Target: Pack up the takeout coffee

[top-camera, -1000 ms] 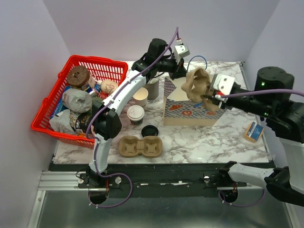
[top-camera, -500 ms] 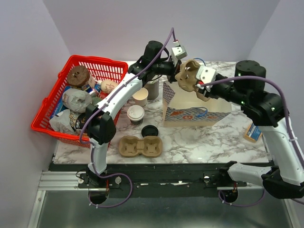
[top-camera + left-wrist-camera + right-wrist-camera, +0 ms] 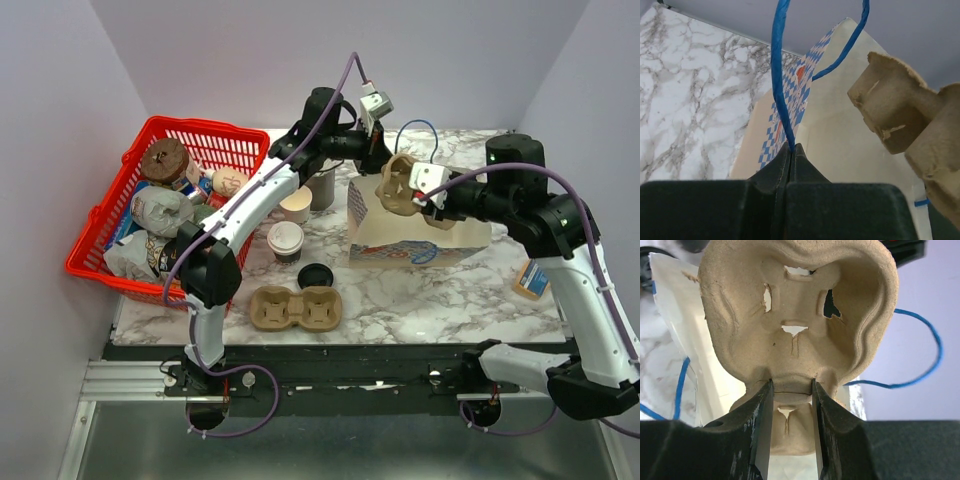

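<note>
The takeout coffee (image 3: 285,241), a dark cup with a white lid, stands on the table left of the paper bag (image 3: 415,235). My left gripper (image 3: 381,150) is shut on the bag's blue handle (image 3: 779,75) and holds it up; in the left wrist view the jaws (image 3: 791,148) are pressed together on the cord. My right gripper (image 3: 427,196) is shut on the middle ridge of a pulp cup carrier (image 3: 400,183), which hangs tilted over the bag's open mouth. In the right wrist view the carrier (image 3: 800,315) fills the frame above the jaws (image 3: 791,385).
A cream cup (image 3: 295,203) and a grey cup (image 3: 321,188) stand behind the coffee. A black lid (image 3: 315,274) and a second carrier (image 3: 295,308) lie near the front edge. A red basket (image 3: 105,215) full of items sits left. A small box (image 3: 533,278) lies right.
My right gripper has moved down with the carrier, over the bag's mouth. The left gripper kept hold of the handle and the bag's top has shifted.
</note>
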Controlling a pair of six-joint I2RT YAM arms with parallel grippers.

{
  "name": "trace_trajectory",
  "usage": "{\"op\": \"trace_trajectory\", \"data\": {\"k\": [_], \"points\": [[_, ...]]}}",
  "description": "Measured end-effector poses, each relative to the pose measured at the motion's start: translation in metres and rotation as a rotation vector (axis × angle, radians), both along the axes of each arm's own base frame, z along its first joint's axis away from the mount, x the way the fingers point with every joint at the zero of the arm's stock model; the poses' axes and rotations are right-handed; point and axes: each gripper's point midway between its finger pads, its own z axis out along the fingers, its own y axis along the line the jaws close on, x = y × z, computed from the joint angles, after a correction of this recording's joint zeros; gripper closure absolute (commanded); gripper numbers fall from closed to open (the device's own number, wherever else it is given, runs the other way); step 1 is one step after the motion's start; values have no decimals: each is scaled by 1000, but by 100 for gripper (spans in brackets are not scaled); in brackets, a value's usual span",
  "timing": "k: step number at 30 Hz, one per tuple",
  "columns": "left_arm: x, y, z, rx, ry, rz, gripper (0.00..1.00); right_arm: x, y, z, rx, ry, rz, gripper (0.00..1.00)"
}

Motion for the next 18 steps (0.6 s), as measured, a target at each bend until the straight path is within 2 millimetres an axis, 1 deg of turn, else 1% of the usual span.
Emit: {"op": "trace_trajectory", "data": {"k": [4,7,10,13,16,18], "points": [[-12,2,4,-9,70,3,100,-6,2,-11,-35,74,30,99],[-22,3,8,-11,107,-14,100,-15,-1,-19,-67,124,46,99],[-28,5,9,-6,126,-26,100,-25,-5,-23,-93,159,65,99],[-34,6,12,1,149,-46,100,-31,-7,-24,-106,176,79,99],[-40,7,23,-11,144,-71,100,-34,-6,-23,-107,184,91,99],[-42,7,31,-22,138,-83,100,-34,-4,-17,-98,176,100,100]]}}
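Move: The bag mouth is roughly 8 cm below the right hand, about level with it fore-and-aft and 1 cm to its left; that hand already holds the brown cup tray over the opening. The black lid lies some 21 cm to the right hand's left and 1 cm nearer the robot, about 30 cm down; the lidded cup stands roughly 29 cm left, 4 cm ahead and 27 cm down. From the left hand, shut on the far blue handle, the mouth is about 8 cm right, 9 cm back and 5 cm lower. The cup tray, still pinched upright by the right hand, is worked down into the bag mouth: the hand draws back about 3.5 cm and sinks some 2.5 cm, tipping down about 10 degrees, then eases up slightly at the end. Meanwhile the left hand keeps its grip on the far handle and pulls it back about 4 cm, then up about 3 cm, rolling slightly. ##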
